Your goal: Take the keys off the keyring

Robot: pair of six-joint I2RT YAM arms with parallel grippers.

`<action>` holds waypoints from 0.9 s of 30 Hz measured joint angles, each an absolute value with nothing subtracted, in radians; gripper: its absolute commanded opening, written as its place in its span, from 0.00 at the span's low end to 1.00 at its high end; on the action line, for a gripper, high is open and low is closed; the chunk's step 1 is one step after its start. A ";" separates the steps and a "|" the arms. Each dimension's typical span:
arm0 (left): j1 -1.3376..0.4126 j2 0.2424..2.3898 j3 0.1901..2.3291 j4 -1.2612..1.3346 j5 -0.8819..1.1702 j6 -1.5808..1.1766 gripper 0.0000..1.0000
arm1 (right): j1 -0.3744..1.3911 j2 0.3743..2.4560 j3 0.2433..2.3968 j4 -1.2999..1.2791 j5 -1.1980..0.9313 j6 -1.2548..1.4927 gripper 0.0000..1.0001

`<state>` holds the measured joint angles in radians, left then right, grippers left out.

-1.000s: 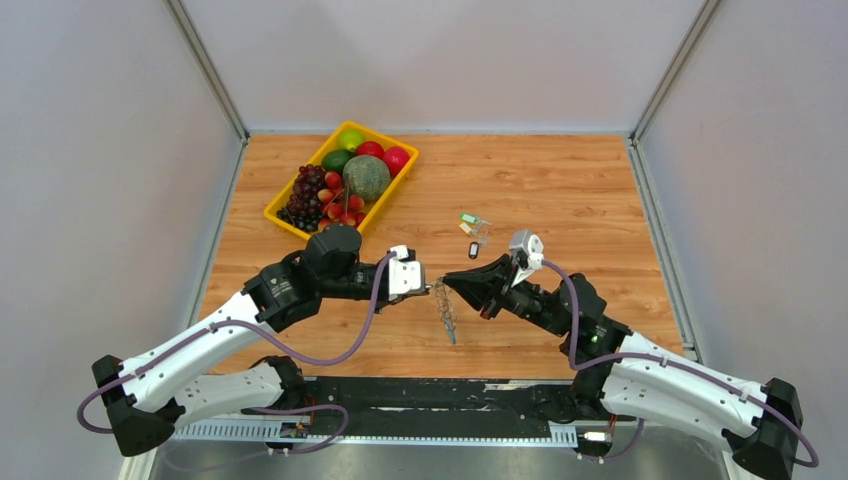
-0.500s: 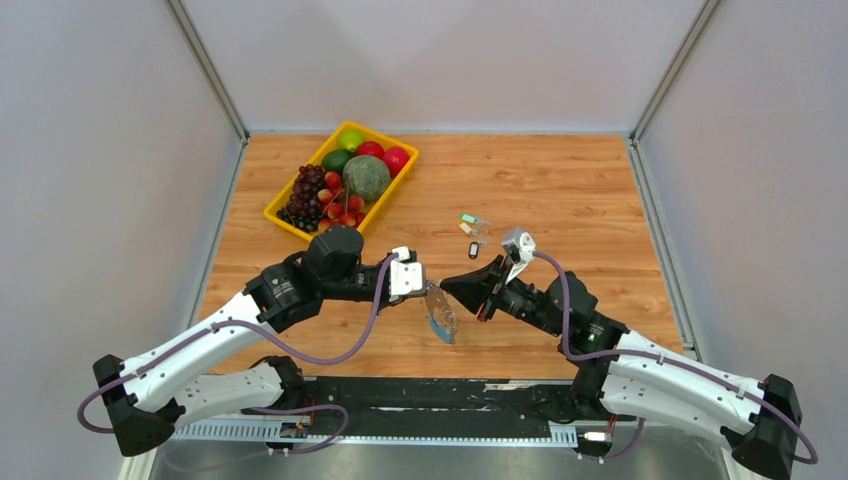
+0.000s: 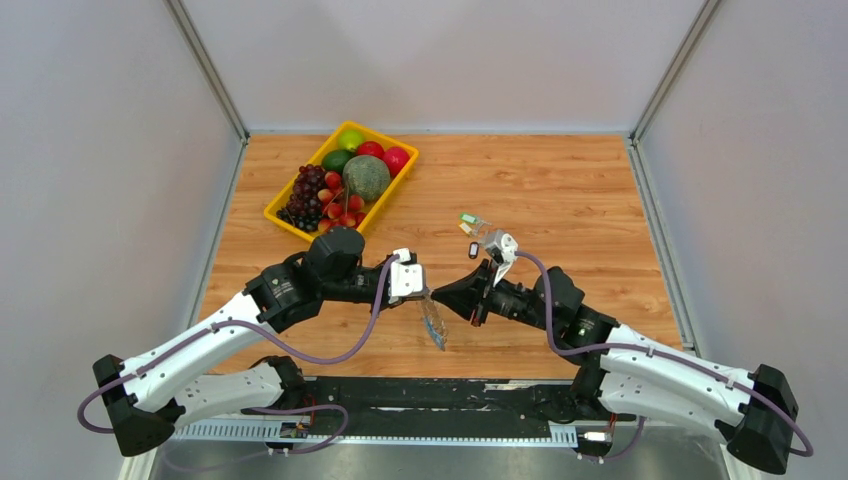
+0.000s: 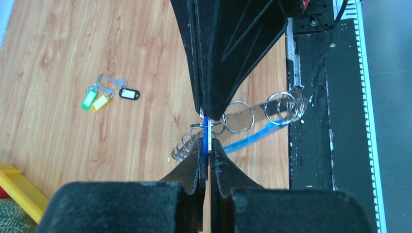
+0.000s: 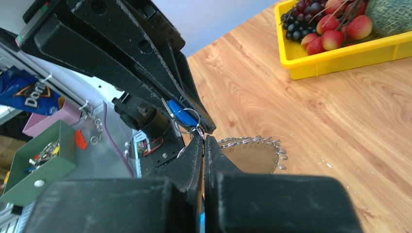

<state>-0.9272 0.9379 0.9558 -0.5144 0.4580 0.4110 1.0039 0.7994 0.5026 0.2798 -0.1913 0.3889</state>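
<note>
The keyring point(image 3: 434, 325), a floppy silver loop of small rings with a blue section point(image 4: 248, 138), hangs between my two grippers just above the table. My left gripper point(image 4: 206, 145) is shut on a blue-tagged key point(image 4: 205, 130) that sits on the loop. My right gripper point(image 5: 203, 138) meets it tip to tip and is shut on a small ring of the keyring point(image 5: 252, 143) beside the blue tag point(image 5: 180, 115). Three loose keys lie on the wood with green point(image 4: 89, 99), yellow point(image 4: 101, 103) and black point(image 4: 129, 93) tags. In the top view these keys point(image 3: 468, 221) lie behind my right wrist.
A yellow tray point(image 3: 282, 218) of fruit stands at the back left of the wooden table point(image 3: 560, 190). The black base rail point(image 4: 316, 145) runs along the near edge under the hanging loop. Grey walls close in both sides.
My right arm has moved slightly down and left. The hanging keyring has swung and turned slightly left. Both grippers stayed shut.
</note>
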 measured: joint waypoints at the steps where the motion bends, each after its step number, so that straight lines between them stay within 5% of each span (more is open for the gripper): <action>1: -0.927 0.938 0.956 -0.515 0.458 0.411 0.00 | 1.003 0.807 0.507 0.279 -0.206 0.387 0.00; 16: -0.928 0.937 0.950 -0.540 0.462 0.411 0.00 | 1.003 0.848 0.536 0.250 -0.315 0.330 0.00; 20: -0.928 0.937 0.950 -0.539 0.463 0.411 0.00 | 1.003 0.842 0.538 0.237 -0.316 0.327 0.24; 27: -0.928 0.932 0.950 -0.529 0.463 0.411 0.00 | 1.003 0.782 0.537 0.191 -0.303 0.295 0.28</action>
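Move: The blue key tag that the left fingers hold lies about 2 cm to the left of the right hand's fingertips and roughly 1 cm above, level with them fore and aft. The right tips are shut on a small ring beside it. The big grey keyring hangs some 7 cm below the tips and 3 cm back. The freed keys lie about 27 cm ahead, 10 cm right and 19 cm down. From the left hand, the blue tag is right between its pads. Easing back some 1.5 cm and about 1 cm left towards the blue tag, the right hand swings roughly 5 degrees counter-clockwise and pauses with the small ring pinched. Then its fingers open about a quarter, let go of the ring, and it slips back off to the right by 1 cm, lifting slightly at the end. The left hand keeps its pinch on the tag nearly in place. ##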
